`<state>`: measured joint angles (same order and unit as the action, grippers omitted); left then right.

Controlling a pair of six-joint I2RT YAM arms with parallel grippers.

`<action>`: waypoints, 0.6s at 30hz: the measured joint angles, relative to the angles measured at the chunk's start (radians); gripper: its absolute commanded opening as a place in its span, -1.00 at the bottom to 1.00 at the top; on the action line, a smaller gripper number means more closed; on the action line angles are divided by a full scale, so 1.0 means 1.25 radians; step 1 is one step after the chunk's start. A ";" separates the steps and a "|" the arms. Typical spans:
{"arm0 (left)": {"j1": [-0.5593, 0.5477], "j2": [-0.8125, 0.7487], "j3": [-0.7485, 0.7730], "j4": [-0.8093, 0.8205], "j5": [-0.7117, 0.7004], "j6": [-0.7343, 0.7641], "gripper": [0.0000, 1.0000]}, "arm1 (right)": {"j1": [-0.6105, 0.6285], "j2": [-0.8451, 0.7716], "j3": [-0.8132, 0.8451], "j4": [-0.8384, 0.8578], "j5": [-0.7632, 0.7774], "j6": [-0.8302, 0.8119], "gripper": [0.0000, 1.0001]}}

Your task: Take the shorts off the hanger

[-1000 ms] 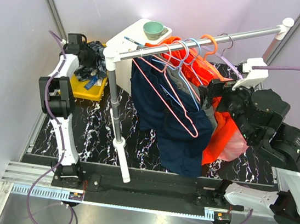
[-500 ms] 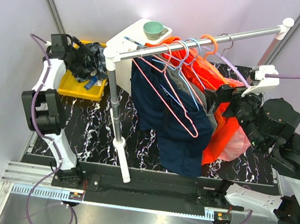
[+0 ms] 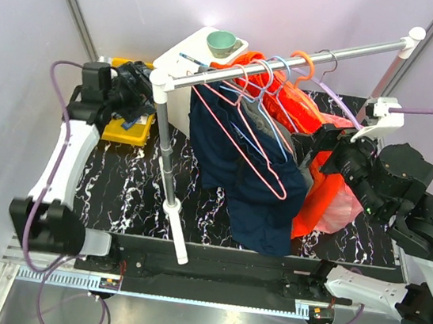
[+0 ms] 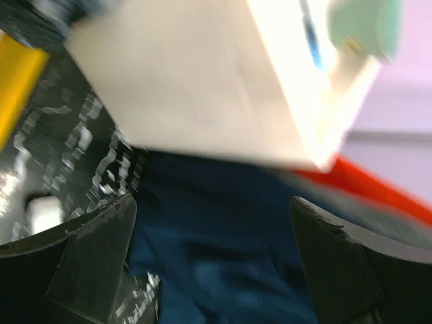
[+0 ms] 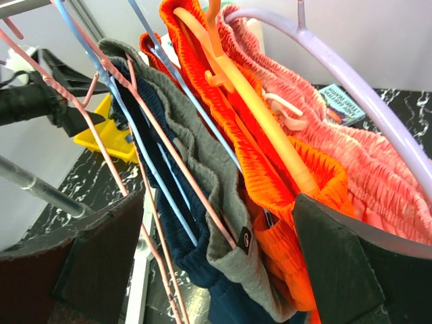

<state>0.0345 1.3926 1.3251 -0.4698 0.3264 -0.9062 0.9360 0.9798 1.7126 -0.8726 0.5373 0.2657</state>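
Observation:
The shorts (image 3: 142, 79) lie bunched, dark with pale markings, on the yellow bin (image 3: 124, 132) at the back left. My left gripper (image 3: 122, 92) is moving away, well above them. In the left wrist view the left gripper (image 4: 212, 209) is open, with nothing between its fingers and only distant navy cloth behind. The pink wire hanger (image 3: 240, 137) hangs bare on the rail (image 3: 294, 59), in front of the navy garment (image 3: 256, 195). My right gripper (image 3: 305, 144) stands open beside the hung clothes. In its wrist view the right gripper (image 5: 219, 202) faces the pink hanger (image 5: 108, 158) and a grey waistband (image 5: 216, 169).
A white box (image 3: 187, 54) with a green bowl (image 3: 221, 43) stands behind the rail's post (image 3: 170, 164). Blue (image 3: 275, 110), orange (image 3: 302, 60) and lilac (image 3: 333, 97) hangers share the rail with a bright orange garment (image 3: 324, 192). A book (image 5: 344, 102) lies on the black marble table (image 3: 133, 191).
My left gripper has opened and the shorts now rest on the bin. The left arm's elbow has swung down toward the near edge. The right arm has shifted slightly right.

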 measured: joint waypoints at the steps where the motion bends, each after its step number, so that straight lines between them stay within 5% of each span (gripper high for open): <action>1: -0.008 -0.035 -0.007 -0.009 0.001 0.000 0.98 | 0.000 -0.001 0.003 -0.005 -0.003 0.010 1.00; 6: -0.002 -0.151 0.039 -0.102 -0.019 0.046 0.98 | 0.000 0.001 0.022 -0.024 -0.024 0.052 1.00; 18: -0.016 -0.203 0.296 -0.275 -0.025 0.190 0.98 | 0.000 0.128 0.272 -0.045 -0.025 0.031 0.99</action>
<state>0.0139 1.1393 1.6951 -0.8131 0.2955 -0.6682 0.9360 1.1400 2.0525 -0.9283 0.5064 0.3038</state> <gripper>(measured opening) 0.985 0.994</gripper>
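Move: The navy shorts' middle hangs about 26 cm right of the left hand, 18 cm back and slightly lower; the yellow basket lies some 15 cm ahead, 8 cm left, 24 cm below, and the white box 20 cm ahead, 13 cm right, 12 cm below. From the right hand the front pink hanger is about 12 cm left, level and barely lower, the navy shorts 12 cm left, 3 cm ahead, 22 cm down, and the orange shorts 12 cm ahead, 2 cm right, 15 cm down. Open left hand climbs some 16 cm and backs away from the yellow basket; open right rises about 7. ##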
